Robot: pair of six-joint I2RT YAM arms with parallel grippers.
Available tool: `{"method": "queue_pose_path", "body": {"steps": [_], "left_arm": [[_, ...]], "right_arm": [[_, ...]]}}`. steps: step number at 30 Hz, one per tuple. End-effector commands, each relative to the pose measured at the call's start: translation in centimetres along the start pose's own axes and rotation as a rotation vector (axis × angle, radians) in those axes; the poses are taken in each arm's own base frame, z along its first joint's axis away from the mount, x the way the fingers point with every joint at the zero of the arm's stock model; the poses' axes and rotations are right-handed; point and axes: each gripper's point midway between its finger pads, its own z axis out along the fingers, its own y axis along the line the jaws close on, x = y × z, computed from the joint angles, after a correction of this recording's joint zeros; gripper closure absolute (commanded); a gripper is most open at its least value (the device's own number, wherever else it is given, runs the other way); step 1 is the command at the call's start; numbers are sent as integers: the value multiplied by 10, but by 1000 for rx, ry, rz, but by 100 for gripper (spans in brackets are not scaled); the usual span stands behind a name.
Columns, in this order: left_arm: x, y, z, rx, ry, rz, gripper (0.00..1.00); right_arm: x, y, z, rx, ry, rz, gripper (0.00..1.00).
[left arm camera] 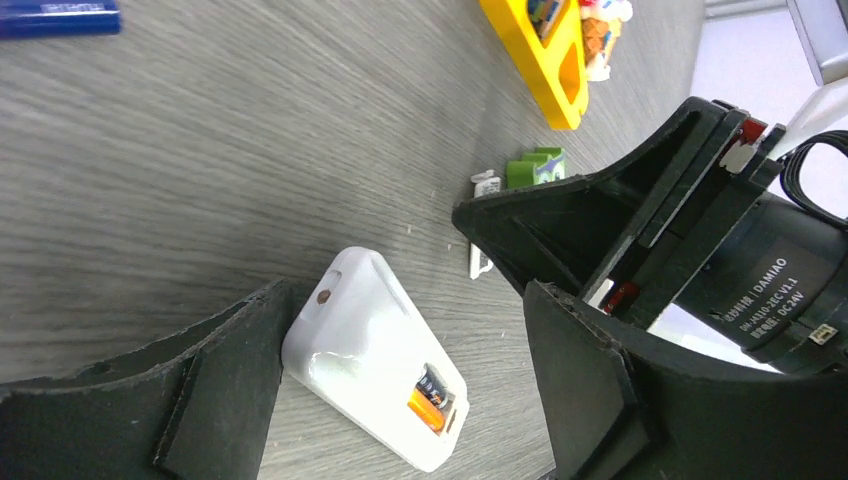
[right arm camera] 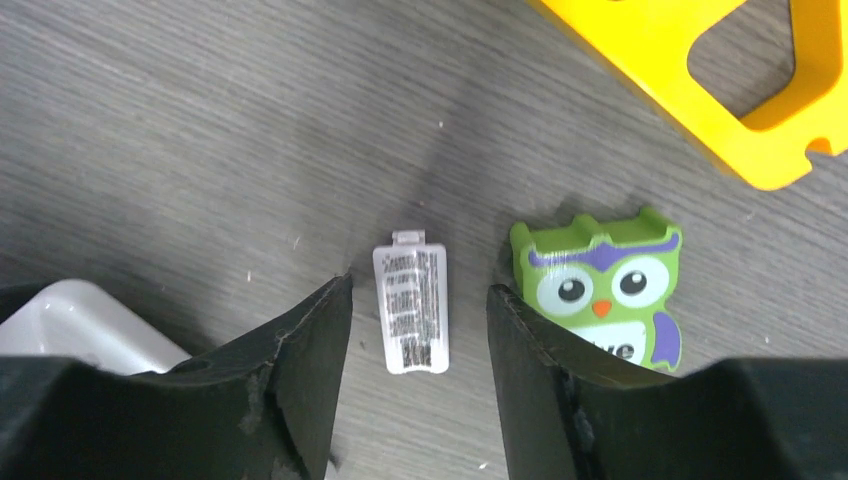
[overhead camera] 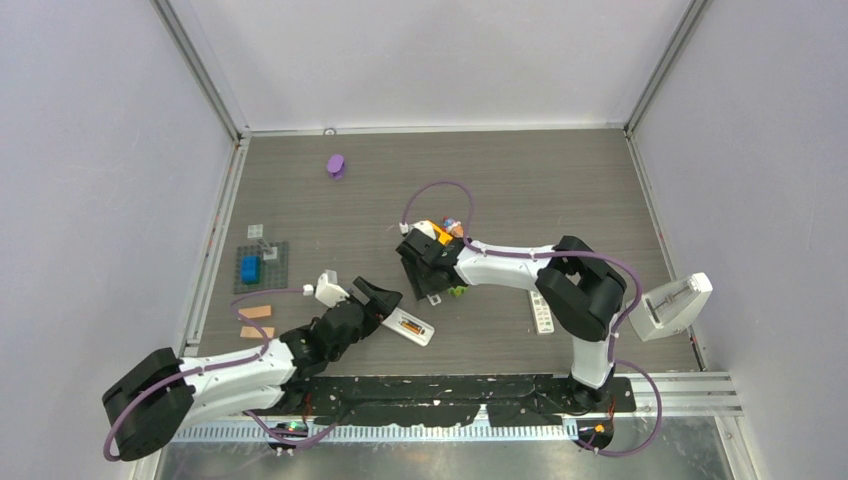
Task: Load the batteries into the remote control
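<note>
The white remote control [left arm camera: 365, 365] lies back-up on the table with its battery bay uncovered. An orange battery and a black one sit in that bay. My left gripper [left arm camera: 410, 300] is open around the remote; the remote's top end rests against one finger [left arm camera: 225, 385], and the other finger stands well clear. A little farther back, my right gripper [right arm camera: 418, 295] is open over a small white labelled cover [right arm camera: 410, 310] lying flat on the table between its fingers. In the top view the remote [overhead camera: 410, 327] lies just right of the left gripper [overhead camera: 378, 298].
A green owl block [right arm camera: 600, 290] lies right beside the right finger. A yellow tray [right arm camera: 700, 90] sits behind it. Farther off are a second slim remote [overhead camera: 541, 312], a white device [overhead camera: 678, 305], a purple object [overhead camera: 336, 165] and a grey plate [overhead camera: 262, 267] carrying a blue brick.
</note>
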Motion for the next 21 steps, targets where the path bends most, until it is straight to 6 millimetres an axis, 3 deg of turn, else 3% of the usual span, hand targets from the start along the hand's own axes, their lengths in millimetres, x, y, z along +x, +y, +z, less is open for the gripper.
{"method": "queue_pose_path", "body": {"steps": [1, 7, 11, 16, 21], "left_arm": [[-3, 63, -14, -275, 1, 78, 13], [-5, 79, -30, -370, 16, 72, 11], [-12, 75, -33, -356, -5, 64, 11], [-27, 49, -34, -245, -54, 114, 11], [-41, -5, -35, -29, -93, 235, 16]], "right_arm": [[-17, 3, 8, -2, -18, -32, 46], [-13, -2, 11, 4, 6, -8, 65], [-19, -7, 6, 20, -18, 18, 71], [-39, -4, -13, -10, -88, 56, 72], [-59, -4, -40, -90, -144, 154, 72]]}}
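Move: The battery cover lies about 1 cm ahead of my right hand and 1 cm below it, with the owl toy 3 cm ahead and 5 cm right, the yellow toy 14 cm straight out, and the open remote 6 cm left and 6 cm back. From my left hand the remote's middle is some 6 cm right, 5 cm back and 3 cm down. The cover is 11 cm right of that hand, 1 cm ahead, 4 cm below. I ease my right hand about 1 cm forward and slightly down over the battery cover, pinch it by its long sides between both fingertips, then begin to raise it by roughly 1.5 cm. Meanwhile my left hand, fingers still wide open, comes free of the remote's near end and draws off about 4 cm left and 2 cm back. ##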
